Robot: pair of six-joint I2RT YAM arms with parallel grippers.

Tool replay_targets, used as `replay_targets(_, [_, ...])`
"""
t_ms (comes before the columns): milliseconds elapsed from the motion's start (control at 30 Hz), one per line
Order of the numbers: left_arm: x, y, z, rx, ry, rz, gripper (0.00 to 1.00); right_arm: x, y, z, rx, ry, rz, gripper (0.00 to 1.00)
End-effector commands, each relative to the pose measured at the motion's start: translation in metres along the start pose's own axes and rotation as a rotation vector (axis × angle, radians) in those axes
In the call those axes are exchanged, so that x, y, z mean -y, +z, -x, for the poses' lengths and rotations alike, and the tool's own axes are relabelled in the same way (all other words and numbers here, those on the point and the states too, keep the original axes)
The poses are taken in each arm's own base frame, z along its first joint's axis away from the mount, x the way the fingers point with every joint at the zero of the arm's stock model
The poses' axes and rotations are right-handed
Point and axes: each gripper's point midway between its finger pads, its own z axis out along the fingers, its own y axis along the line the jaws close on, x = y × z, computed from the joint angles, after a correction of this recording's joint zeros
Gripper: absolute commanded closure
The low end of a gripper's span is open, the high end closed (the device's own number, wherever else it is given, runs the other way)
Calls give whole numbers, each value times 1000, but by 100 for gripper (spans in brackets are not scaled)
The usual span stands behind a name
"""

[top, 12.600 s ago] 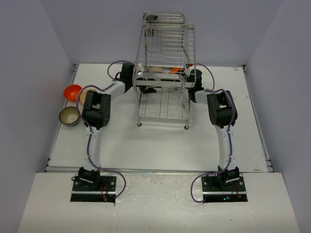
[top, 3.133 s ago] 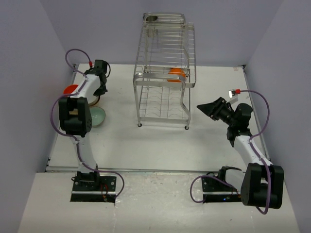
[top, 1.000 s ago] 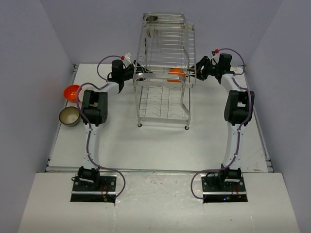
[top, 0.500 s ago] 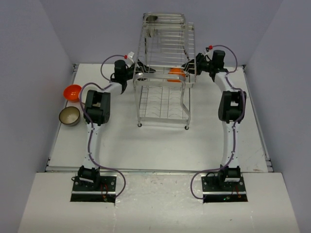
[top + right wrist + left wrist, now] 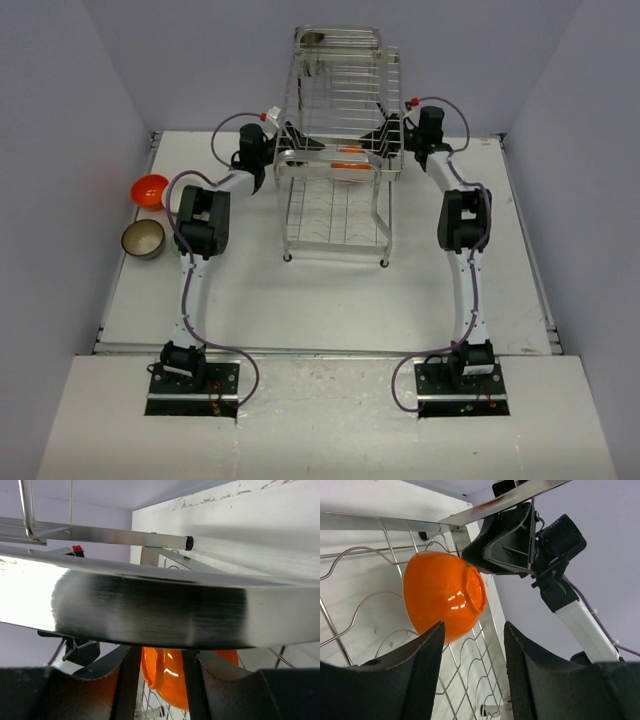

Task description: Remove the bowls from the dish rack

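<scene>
The silver wire dish rack [image 5: 340,95] stands at the table's far middle. An orange bowl [image 5: 349,162] lies on its side on the lower shelf. In the left wrist view this bowl [image 5: 445,595] sits just beyond my left gripper [image 5: 473,630], which is open with nothing between its fingers. My right gripper [image 5: 161,655] reaches in under a rack bar [image 5: 150,610] from the other side. The orange bowl [image 5: 170,675] fills the gap between its fingers. A second orange bowl [image 5: 150,189] and a brown-olive bowl [image 5: 143,239] rest on the table at the left.
The rack's wavy shelf wires [image 5: 370,600] run under the bowl. My right gripper's dark body [image 5: 510,545] shows behind the bowl in the left wrist view. Purple walls enclose the table on three sides. A small dark item [image 5: 313,38] sits on the rack's top tier.
Both grippers have moved farther back in the rack. The right fingers have opened slightly at the orange bowl. The left gripper has closed somewhat.
</scene>
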Motion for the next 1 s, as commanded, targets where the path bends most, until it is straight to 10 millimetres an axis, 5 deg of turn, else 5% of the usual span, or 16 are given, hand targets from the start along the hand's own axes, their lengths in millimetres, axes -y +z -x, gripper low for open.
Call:
replay_targets(0, [18,4,13,27,71,-16,48,-24,0,-4,-8,-56,29,62])
replay_targets(200, [-1,10,18,36,89,116,48,-12,-3,-27,-56,-40,0,62])
replay_targets(400, [1,8,15,41,157,188,48,-13,-22,-45,-11,-118,-71,63])
replay_targets(567, [9,-2,13,33,212,275,48,-50,-46,-44,41,-220,-76,59])
replay_targets(833, [6,-17,8,-2,240,386,49,-52,-63,-67,13,-194,-98,43])
replay_targets(867, [5,-17,8,-3,239,389,48,-50,-62,-69,9,-181,-100,30])
replay_targets(967, [4,-18,6,-13,232,394,49,-41,-61,-77,-4,-164,-102,24])
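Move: The orange bowl on the lower rack shelf lies between the two hands: from the right hand about 6 cm left, 3 cm back and 4 cm below, and from the left hand some 9 cm to the right, about 2 cm ahead and 4 cm lower. The rack's right rear post stands close by the right fingers, about 5 cm to the right hand's right and 4 cm ahead. With its fingers against the orange bowl's far side, the right hand dips a little and pushes left, then drags the bowl back towards the robot, ending about 9 cm back; late on it rises some 5 cm clear while its fingers spread wide. The left hand, fingers staying half open, sinks about 2 cm and tips them some 25 degrees downward to close in on the bowl. ##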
